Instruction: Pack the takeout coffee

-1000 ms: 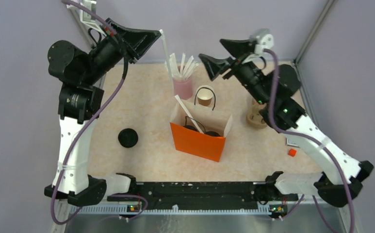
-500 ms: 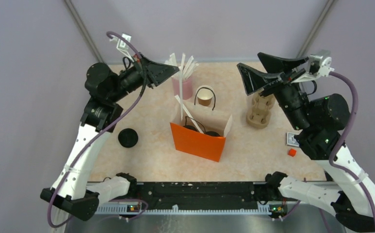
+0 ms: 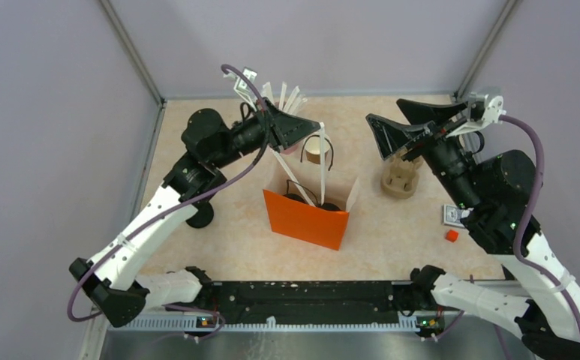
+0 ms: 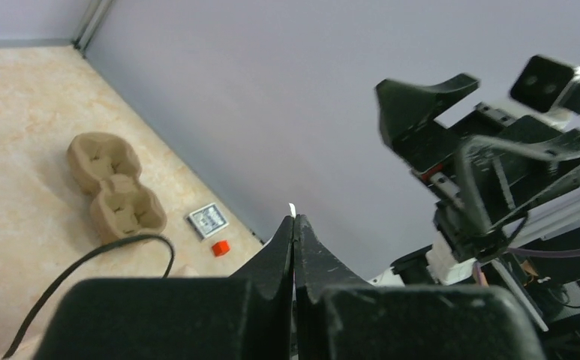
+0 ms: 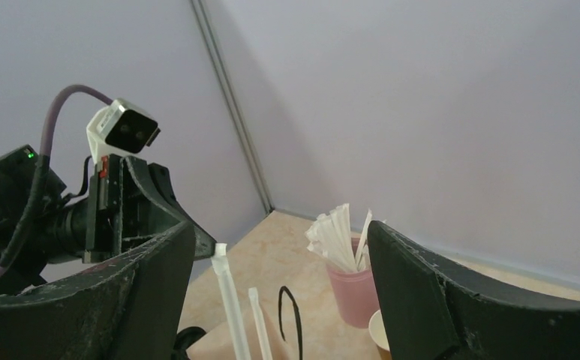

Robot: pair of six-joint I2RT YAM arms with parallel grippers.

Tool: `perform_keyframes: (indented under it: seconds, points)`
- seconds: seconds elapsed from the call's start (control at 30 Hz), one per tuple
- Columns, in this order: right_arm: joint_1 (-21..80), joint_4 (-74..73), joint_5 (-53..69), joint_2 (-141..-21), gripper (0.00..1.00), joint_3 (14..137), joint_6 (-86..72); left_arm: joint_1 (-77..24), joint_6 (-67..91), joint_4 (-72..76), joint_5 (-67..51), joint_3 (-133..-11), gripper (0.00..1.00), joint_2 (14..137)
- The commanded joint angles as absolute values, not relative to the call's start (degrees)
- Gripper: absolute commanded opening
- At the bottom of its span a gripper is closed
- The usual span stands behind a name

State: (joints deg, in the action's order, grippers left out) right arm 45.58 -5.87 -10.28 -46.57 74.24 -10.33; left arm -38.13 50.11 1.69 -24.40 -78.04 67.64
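Observation:
Two takeout coffee cups show as black lids (image 3: 296, 199) (image 3: 330, 205) inside the orange bag (image 3: 305, 219). An unlidded brown cup (image 3: 316, 155) stands just behind the bag, its rim (image 5: 379, 336) low in the right wrist view. A loose black lid (image 3: 200, 217) lies at the left, partly under my left arm. My left gripper (image 3: 313, 127) (image 4: 294, 221) is shut on a white wrapped straw (image 3: 322, 161) (image 5: 230, 300) that hangs down into the bag. Another straw (image 3: 290, 176) leans in the bag. My right gripper (image 3: 384, 112) (image 5: 280, 232) is open and holds nothing, up to the right of the bag.
The pink cup of straws (image 5: 354, 285) stands behind the bag, mostly hidden by my left gripper in the top view. The tan cup carrier (image 3: 399, 180) (image 4: 114, 195) sits at the right. A small card (image 3: 452, 215) and a red block (image 3: 452, 235) lie near the right edge.
My left arm swung right from the back left corner with the straw, which now hangs into the bag. My right gripper drew back to the right and stayed open.

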Motion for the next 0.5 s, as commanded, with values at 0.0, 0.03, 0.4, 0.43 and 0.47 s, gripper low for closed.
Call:
perform_keyframes:
  seconds: [0.0,0.03,0.4,0.43,0.47]
  points:
    - [45.44,-8.43,-11.97,-45.99,0.83,74.75,-12.11,-38.95,46.32,1.40,-16.16,-71.29,0.00,63.28]
    - [45.44,-9.15,-12.24,-46.01,0.83,74.83,-12.54,-38.87,45.55,-0.61,-14.29,-69.05,0.00,61.83]
    - [45.44,-21.95,-12.16,-47.20,0.83,78.84,-17.39,-36.28,30.27,-24.81,-4.76,-79.06,0.66,60.19]
    - [45.44,-24.54,-12.28,-47.76,0.83,79.52,-18.36,-36.25,28.58,-27.49,-4.14,-82.03,0.67,61.31]
    - [45.45,-27.12,-12.27,-48.26,0.83,80.04,-19.37,-36.29,26.87,-29.99,-3.57,-84.87,0.69,62.42]
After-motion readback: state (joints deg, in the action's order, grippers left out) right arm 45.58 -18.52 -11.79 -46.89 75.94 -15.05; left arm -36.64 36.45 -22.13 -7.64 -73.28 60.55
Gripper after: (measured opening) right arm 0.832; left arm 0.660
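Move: The left hand still pinches a straw by its top end; the bag it is taken to lies beneath, about 36 cm down and 3 cm back, level sideways. The pink cup of straws stands some 18 cm ahead and 5 cm left, the paper cup 15 cm ahead and 4 cm right, both some 40 cm lower. From the right hand the bag is about 7 cm left, 1 cm back, 40 cm below. Left hand drops 11 cm over the bag, lets the straw go, swings 6 cm left; right hand sinks. ##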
